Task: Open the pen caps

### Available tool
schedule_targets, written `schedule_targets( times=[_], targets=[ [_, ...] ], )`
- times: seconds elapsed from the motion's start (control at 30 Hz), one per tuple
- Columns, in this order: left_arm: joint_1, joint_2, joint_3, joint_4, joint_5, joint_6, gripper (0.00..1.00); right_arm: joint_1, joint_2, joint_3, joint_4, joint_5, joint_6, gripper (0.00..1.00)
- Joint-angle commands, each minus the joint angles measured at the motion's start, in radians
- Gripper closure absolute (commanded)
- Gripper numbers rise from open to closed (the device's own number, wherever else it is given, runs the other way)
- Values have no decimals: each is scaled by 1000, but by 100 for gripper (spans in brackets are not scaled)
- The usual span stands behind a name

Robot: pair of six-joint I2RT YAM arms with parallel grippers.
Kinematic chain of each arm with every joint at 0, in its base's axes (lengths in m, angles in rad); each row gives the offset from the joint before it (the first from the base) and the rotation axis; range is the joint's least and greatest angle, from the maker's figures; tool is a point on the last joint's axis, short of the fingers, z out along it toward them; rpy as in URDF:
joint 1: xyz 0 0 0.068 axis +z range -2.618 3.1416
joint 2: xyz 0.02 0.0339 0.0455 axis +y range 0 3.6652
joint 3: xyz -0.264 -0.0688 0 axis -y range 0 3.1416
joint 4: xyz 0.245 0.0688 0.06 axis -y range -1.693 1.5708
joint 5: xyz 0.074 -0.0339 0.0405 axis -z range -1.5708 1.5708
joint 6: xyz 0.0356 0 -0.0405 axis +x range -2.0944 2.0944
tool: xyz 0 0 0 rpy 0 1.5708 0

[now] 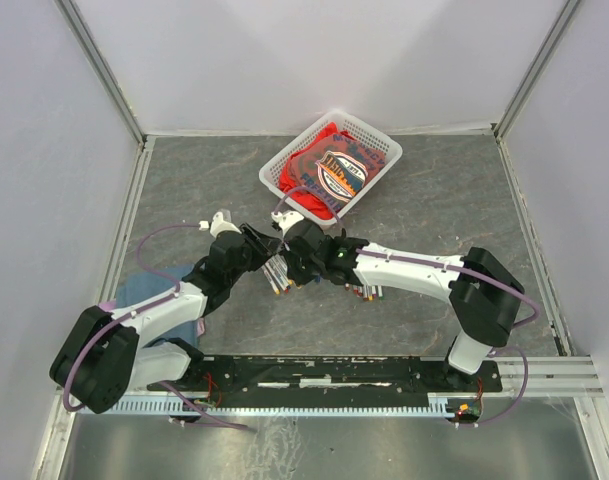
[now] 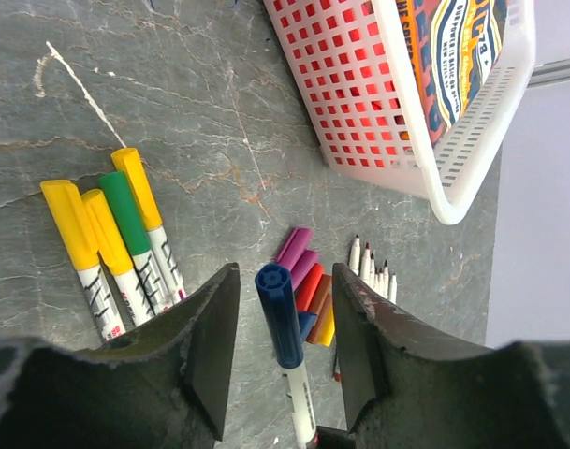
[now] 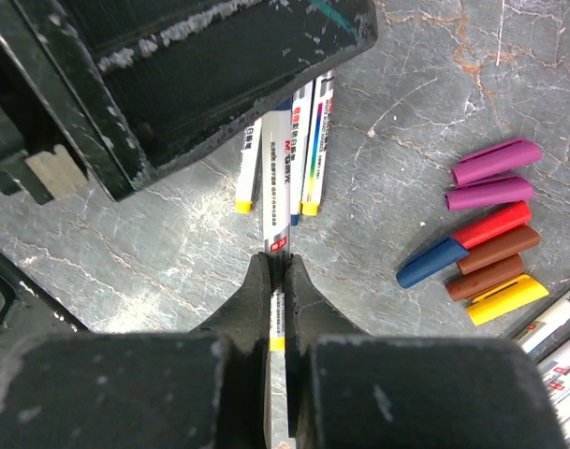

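My right gripper (image 3: 277,263) is shut on the white barrel of a pen (image 3: 277,223) and holds it off the table. That pen's blue cap (image 2: 280,314) stands between the jaws of my left gripper (image 2: 285,281). The jaws are open, with a gap on each side of the cap. Loose pen caps (image 3: 486,251) in purple, red, brown, yellow and blue lie in a cluster on the table, also seen as the loose pen caps (image 2: 309,292) beyond the held pen. In the top view the two grippers meet at mid-table (image 1: 284,255).
Several capped yellow and green pens (image 2: 111,234) lie to the left. Uncapped pens (image 2: 372,269) lie to the right of the caps. A white basket (image 1: 379,150) holding a red bag stands behind. A blue cloth (image 1: 144,288) lies under the left arm.
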Motion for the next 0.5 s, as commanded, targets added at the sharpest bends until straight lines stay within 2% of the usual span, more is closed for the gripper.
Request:
schedule_targets(
  times=[0.0,0.33,0.4,0.47],
  targets=[
    [12,-2,3,70,30,-54,51,8,-45,-5,41,-9,3,99],
    [19,15,-12,112,65,-57,63,10,-57,-14,45,-5,0,99],
    [20,20,-11,118,73,-53,67,10,-59,-15,47,-2,-1,99],
    [22,23,-13,126,80,-50,76,9,-60,-17,47,3,-2,99]
  ],
)
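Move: The blue cap on the pen held by the right hand already stands between the left hand's open fingers, about level with them and 1 cm below. From the left hand, the loose caps lie on the table roughly 10 cm to the right and 1 cm ahead, the capped pens about 3 cm back and 2 cm left, both some 10 cm down. From the right hand the blue cap is about 5 cm ahead, 3 cm left and 2 cm up. Around the blue cap the left fingers draw in from about half open to roughly a third, closing on it from both sides. The left hand otherwise nearly stays in place, easing about half a centimetre to the right and up. The right hand holds still with its fingers shut on the pen's barrel, presenting the capped end. ##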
